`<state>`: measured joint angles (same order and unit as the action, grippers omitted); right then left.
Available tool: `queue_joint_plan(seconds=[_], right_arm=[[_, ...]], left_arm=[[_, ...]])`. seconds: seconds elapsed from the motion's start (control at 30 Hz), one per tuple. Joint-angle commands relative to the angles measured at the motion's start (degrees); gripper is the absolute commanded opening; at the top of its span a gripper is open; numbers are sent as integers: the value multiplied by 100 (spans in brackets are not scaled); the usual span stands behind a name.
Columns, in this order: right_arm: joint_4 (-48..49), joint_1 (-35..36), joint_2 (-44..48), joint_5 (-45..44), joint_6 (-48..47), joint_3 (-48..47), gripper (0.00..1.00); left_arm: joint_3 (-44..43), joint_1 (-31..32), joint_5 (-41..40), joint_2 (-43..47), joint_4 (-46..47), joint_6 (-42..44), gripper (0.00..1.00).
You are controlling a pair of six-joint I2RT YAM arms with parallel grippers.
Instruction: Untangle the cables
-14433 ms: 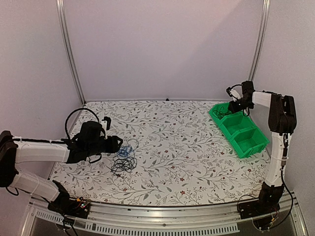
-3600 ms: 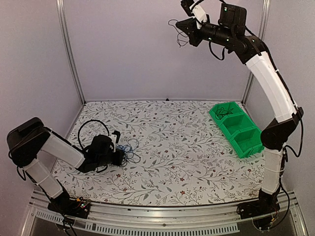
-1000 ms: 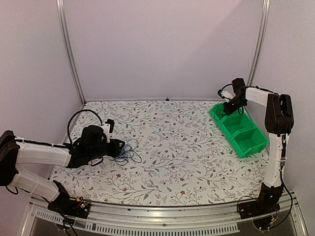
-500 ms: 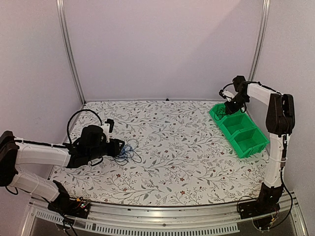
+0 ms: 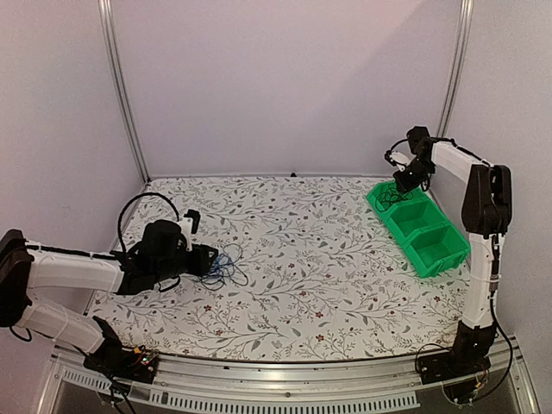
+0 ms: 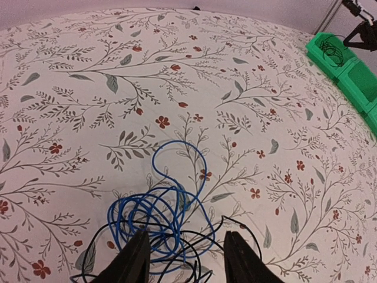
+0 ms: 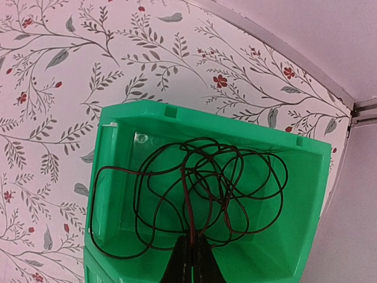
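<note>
The cables lie as a loose tangle (image 5: 222, 269) on the left of the table: a blue cable (image 6: 154, 159) coiled over thin black cables (image 6: 194, 236). My left gripper (image 6: 187, 262) hovers low over the near side of this tangle, open, with strands lying between its fingers (image 6: 135, 262). In the top view the left gripper (image 5: 205, 259) sits just left of the tangle. My right gripper (image 7: 191, 259) is shut on a dark cable (image 7: 186, 195). Its loops hang down into the far compartment of the green bin (image 7: 206, 115). The right gripper (image 5: 404, 179) is above that compartment.
The green bin (image 5: 440, 250) is a row of compartments at the table's right edge, close to the right wall and frame post. A thick black loop of arm cabling (image 5: 142, 203) arches over the left wrist. Flowered tablecloth covers the table (image 5: 302, 259).
The right gripper has risen a little over the far bin compartment, still holding the dark cable. The left arm and the tangle have stayed still for the last second.
</note>
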<state>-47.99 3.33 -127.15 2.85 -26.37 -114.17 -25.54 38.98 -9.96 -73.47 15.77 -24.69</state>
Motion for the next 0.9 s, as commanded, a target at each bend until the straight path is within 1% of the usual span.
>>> queue_joint_plan(seconds=[0.0, 0.13, 0.23, 0.33, 0.43, 0.57, 0.63, 0.73, 0.87], right_arm=[[-5, 21, -345, -120, -20, -121, 13], [27, 24, 7, -58, 15, 195, 30], [-6, 37, 526, 58, 35, 382, 38], [49, 105, 1044, 272, 68, 564, 40], [319, 337, 1460, 632, 43, 911, 42], [1156, 866, 2051, 848, -180, 1693, 42], [1569, 1195, 2249, 1025, -262, 2047, 42], [1806, 1757, 2291, 1317, -313, 2241, 42], [1984, 2563, 2022, 1382, -360, 2223, 41]], left_arm=[[-67, 41, -147, 255, -154, 24, 42], [-64, 32, -234, 392, -296, 46, 43], [-150, 9, -265, 367, -476, -18, 45], [-285, -39, -341, 305, -731, -174, 46], [-403, -131, -404, 270, -1029, -350, 46], [-588, -370, -436, 329, -1537, -677, 46], [-649, -523, -380, 412, -1975, -840, 45], [-657, -708, -405, 593, -2453, -1167, 44], [-574, -846, -390, 930, -2843, -1566, 45]])
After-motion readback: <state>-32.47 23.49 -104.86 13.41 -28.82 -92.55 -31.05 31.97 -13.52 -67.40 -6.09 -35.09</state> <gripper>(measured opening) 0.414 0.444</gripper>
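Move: The right gripper holds the black cable over the green bin's far compartment, whose middle lies about 8 cm below and 3 cm ahead, 1 cm to the right. The middle compartment is some 7 cm back and 10 cm right of the gripper, at about the same depth. From the open, empty left gripper, the remaining blue-and-black tangle lies about 8 cm below, 2 cm ahead and 2 cm right. Dip the right gripper a couple of centimetres into the far compartment while opening the fingers to let go of the black cable, then lift clear and swing about 20 cm left and 10 cm back over the bin's left edge, turning counter-clockwise. Ease the empty left gripper some 6 cm left off the tangle, turning it counter-clockwise and tipping its fingers down. ##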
